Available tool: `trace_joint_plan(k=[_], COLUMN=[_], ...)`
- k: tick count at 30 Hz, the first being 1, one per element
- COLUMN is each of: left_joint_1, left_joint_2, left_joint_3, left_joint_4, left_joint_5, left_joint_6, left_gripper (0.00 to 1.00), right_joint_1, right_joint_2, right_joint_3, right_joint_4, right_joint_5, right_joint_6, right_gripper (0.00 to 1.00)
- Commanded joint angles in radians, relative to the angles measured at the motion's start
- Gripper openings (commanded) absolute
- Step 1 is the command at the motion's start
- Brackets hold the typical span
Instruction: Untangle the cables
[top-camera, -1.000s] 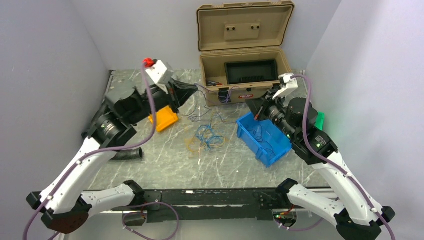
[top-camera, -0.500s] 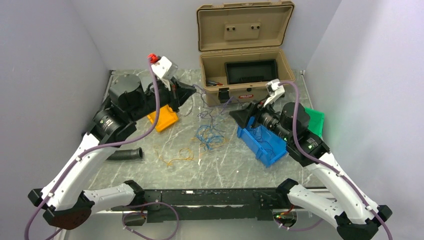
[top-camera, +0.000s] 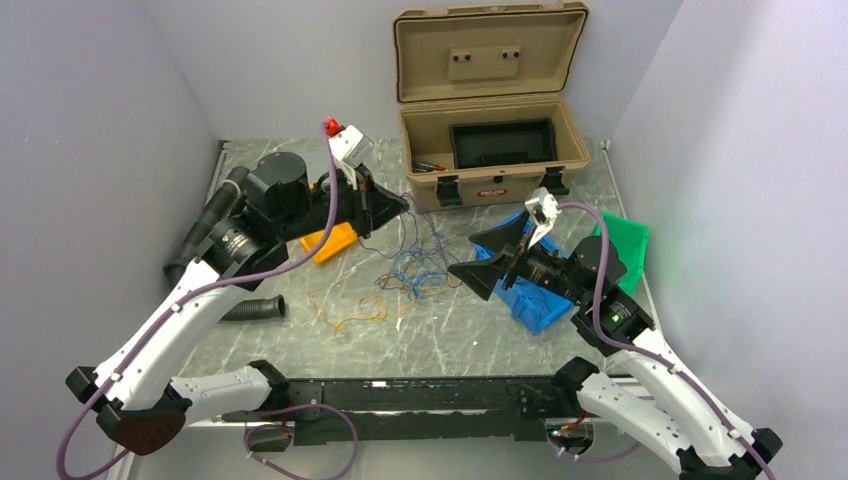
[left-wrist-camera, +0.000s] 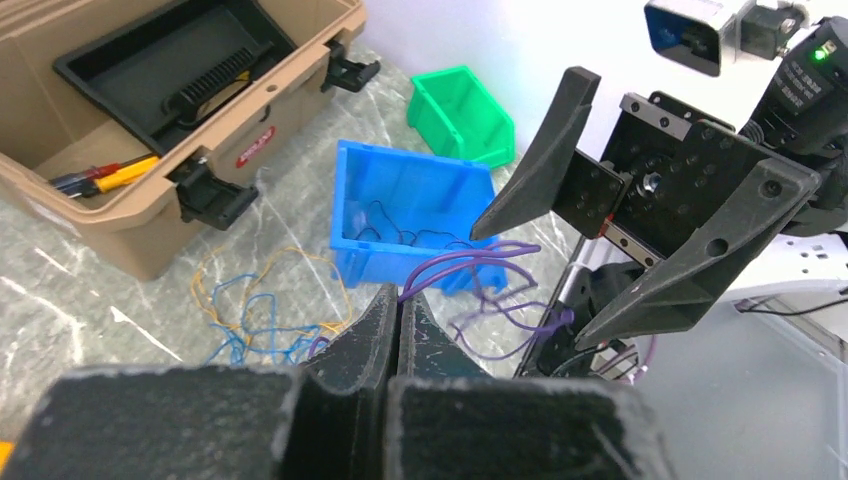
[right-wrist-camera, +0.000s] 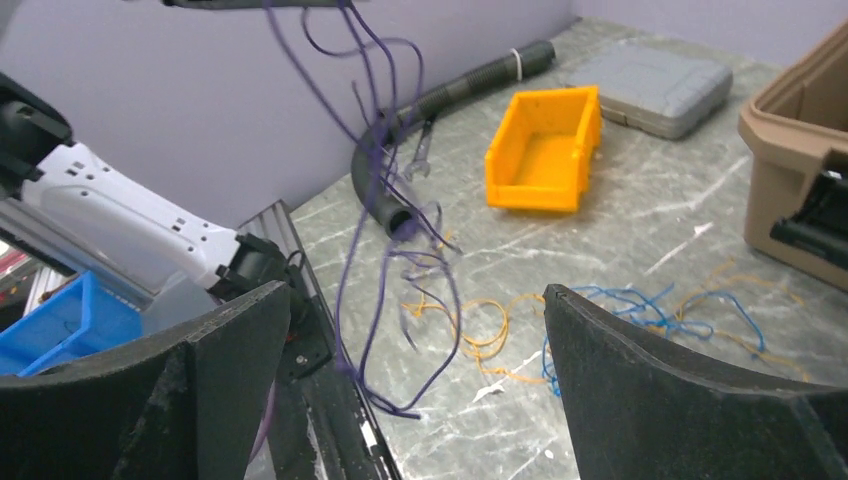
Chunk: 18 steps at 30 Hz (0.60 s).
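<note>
The cables lie as a loose tangle of thin blue and orange wires on the marble table, with an orange loop nearer the front. My left gripper is raised over the tangle and shut on a few thin purple wires, which stick out past its tips and hang down. My right gripper faces it, wide open and holding nothing. In the right wrist view the purple wires dangle in front of that gripper's spread fingers, above the orange and blue wires.
An open tan toolbox stands at the back. A blue bin holding dark wires sits under the right arm, with a green bin beside it. An orange bin, a black corrugated hose and a grey case lie on the left.
My right gripper has opened and moved toward the front of the table. The left gripper has come down a little, still shut, dragging the purple wires along.
</note>
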Motion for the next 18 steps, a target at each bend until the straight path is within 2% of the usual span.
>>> trace_joint_plan(k=[1,5,13,18], left_joint_1=[-0.001,-0.006,-0.065,-0.120], left_joint_2=[0.002,0.040,0.178,0.318], left_joint_3=[-0.029,-0.037,0.023,0.121], left_joint_4=[0.083,0.151,0.255,0.324], left_joint_5=[0.099,0.157,0.185,0.211], left_joint_6=[-0.072,-0.118,-0.161,-0.199], left_gripper=[0.00,0.00,0.00,0.00], right_joint_1=[0.001,0.001,-0.001,0.001], right_joint_2=[-0.010,-0.012,0.021,0.007], right_joint_3=[0.000,0.014,0.064,0.067], right_joint_4=[0.105,0.080,-0.002,-0.048], right_joint_5=[-0.065,-0.040,0.061,0.213], right_joint_6=[-0.002,-0.022,-0.050,-0.059], right_gripper=[1.00,1.00,1.00,1.00])
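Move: The purple cable, still gripped by the left hand and hanging below its tips, lies some 5 cm ahead and 9 cm left of the wide-open right gripper, about level with it. That gripper is about 10 cm right of the left hand, 5 cm back and 8 cm lower. On the table, the blue and yellow cables lie about 10 cm ahead and 2 cm right of the left hand, 39 cm down; the blue box is 13 cm ahead, 14 cm right and 30 cm below the right hand. The purple cable is carried right, about 8.5 cm and gathering speed, towards the open right gripper by the left hand, which keeps its fingers shut, sinks some 3 cm and swings clockwise while tipping down a little. The right hand waits wide open, rising slightly, then easing forward and slightly down about 2 cm; no closing on the cable yet. ##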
